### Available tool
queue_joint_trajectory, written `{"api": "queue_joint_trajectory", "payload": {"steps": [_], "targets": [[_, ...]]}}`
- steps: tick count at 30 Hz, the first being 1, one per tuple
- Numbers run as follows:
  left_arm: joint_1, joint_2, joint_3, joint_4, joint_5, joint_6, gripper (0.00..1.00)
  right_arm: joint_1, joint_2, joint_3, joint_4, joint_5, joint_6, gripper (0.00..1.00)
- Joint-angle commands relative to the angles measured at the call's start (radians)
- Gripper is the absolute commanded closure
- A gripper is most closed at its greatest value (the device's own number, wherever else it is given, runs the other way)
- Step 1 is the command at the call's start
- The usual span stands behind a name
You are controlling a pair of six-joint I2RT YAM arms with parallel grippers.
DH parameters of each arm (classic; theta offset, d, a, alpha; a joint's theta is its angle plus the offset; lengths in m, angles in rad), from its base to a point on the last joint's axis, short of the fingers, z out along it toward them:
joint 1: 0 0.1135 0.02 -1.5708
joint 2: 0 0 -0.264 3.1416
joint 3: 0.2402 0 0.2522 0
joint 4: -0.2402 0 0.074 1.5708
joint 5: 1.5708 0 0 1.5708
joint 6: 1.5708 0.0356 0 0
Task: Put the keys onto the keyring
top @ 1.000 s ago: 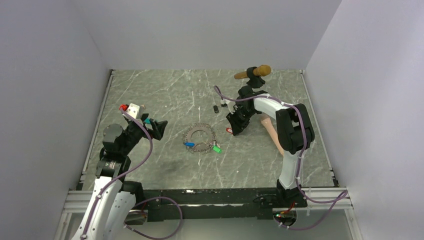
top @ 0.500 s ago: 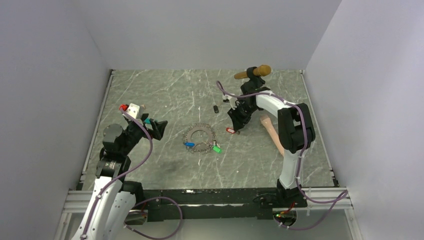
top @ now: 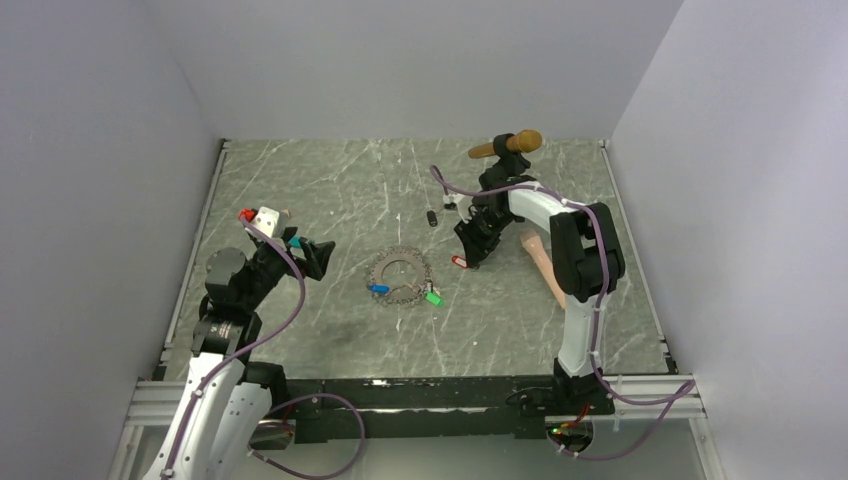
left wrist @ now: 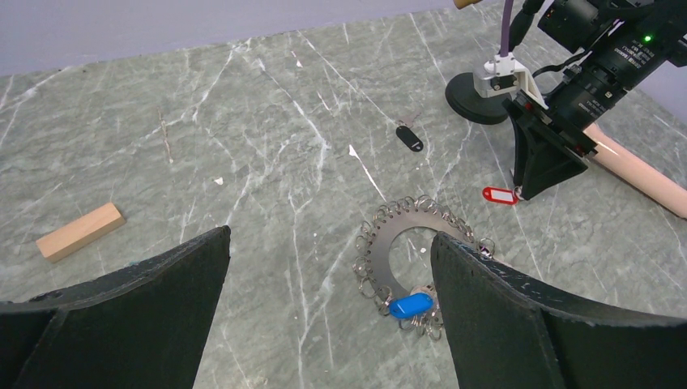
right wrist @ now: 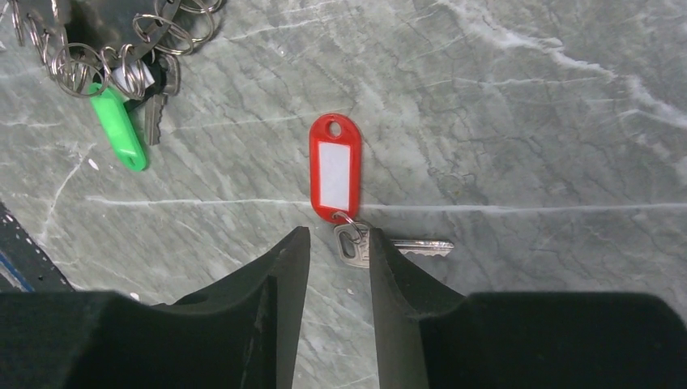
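The keyring (top: 398, 272) is a flat toothed metal disc hung with small rings (left wrist: 381, 243), lying mid-table. A blue-tagged key (left wrist: 411, 305) and a green-tagged key (right wrist: 120, 126) sit at its near edge. The red-tagged key (right wrist: 334, 178) lies loose on the table to the ring's right. My right gripper (right wrist: 339, 235) hovers low over it, open by a narrow gap, bare table between the fingers; the key's head is right at the fingertips. A black-tagged key (left wrist: 409, 138) lies farther back. My left gripper (left wrist: 330, 235) stands wide open and empty, left of the ring.
A microphone (top: 510, 145) on a round black base (left wrist: 474, 87) stands at the back right. A pink handle (left wrist: 640, 170) lies right of the right gripper. A wooden block (left wrist: 79, 232) and small coloured blocks (top: 265, 218) lie at the left. Walls enclose the table.
The right gripper shifted slightly back and up, then settled just above the red-tagged key. The left arm has not moved.
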Motion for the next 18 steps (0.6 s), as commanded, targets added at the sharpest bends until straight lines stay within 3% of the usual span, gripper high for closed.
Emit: {"api": "queue_joint_trajectory", "payload": {"steps": [1, 18], "targets": [[0.002, -0.008, 0.042, 0.017, 0.016, 0.005, 0.00, -0.001, -0.005, 0.018, -0.030, -0.044, -0.035, 0.64], [0.002, -0.007, 0.042, 0.017, 0.017, 0.006, 0.00, -0.001, 0.000, 0.010, -0.012, -0.021, -0.017, 0.90]]}}
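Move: The right hand is almost on the table, fingertips around the small ring joining the red key tag and silver key, with the ring about 1 cm below. The red tag's middle lies some 3 cm left and 1 cm ahead; the silver key about 2 cm ahead, 2 cm right. The green tag is roughly 9 cm left and 7 cm back. From the left hand, the small ring is about 7 cm ahead, 32 cm right and 24 cm down. The right fingers close to a narrow pinch on the red tag's small ring, the hand easing back about 0.5 cm. ##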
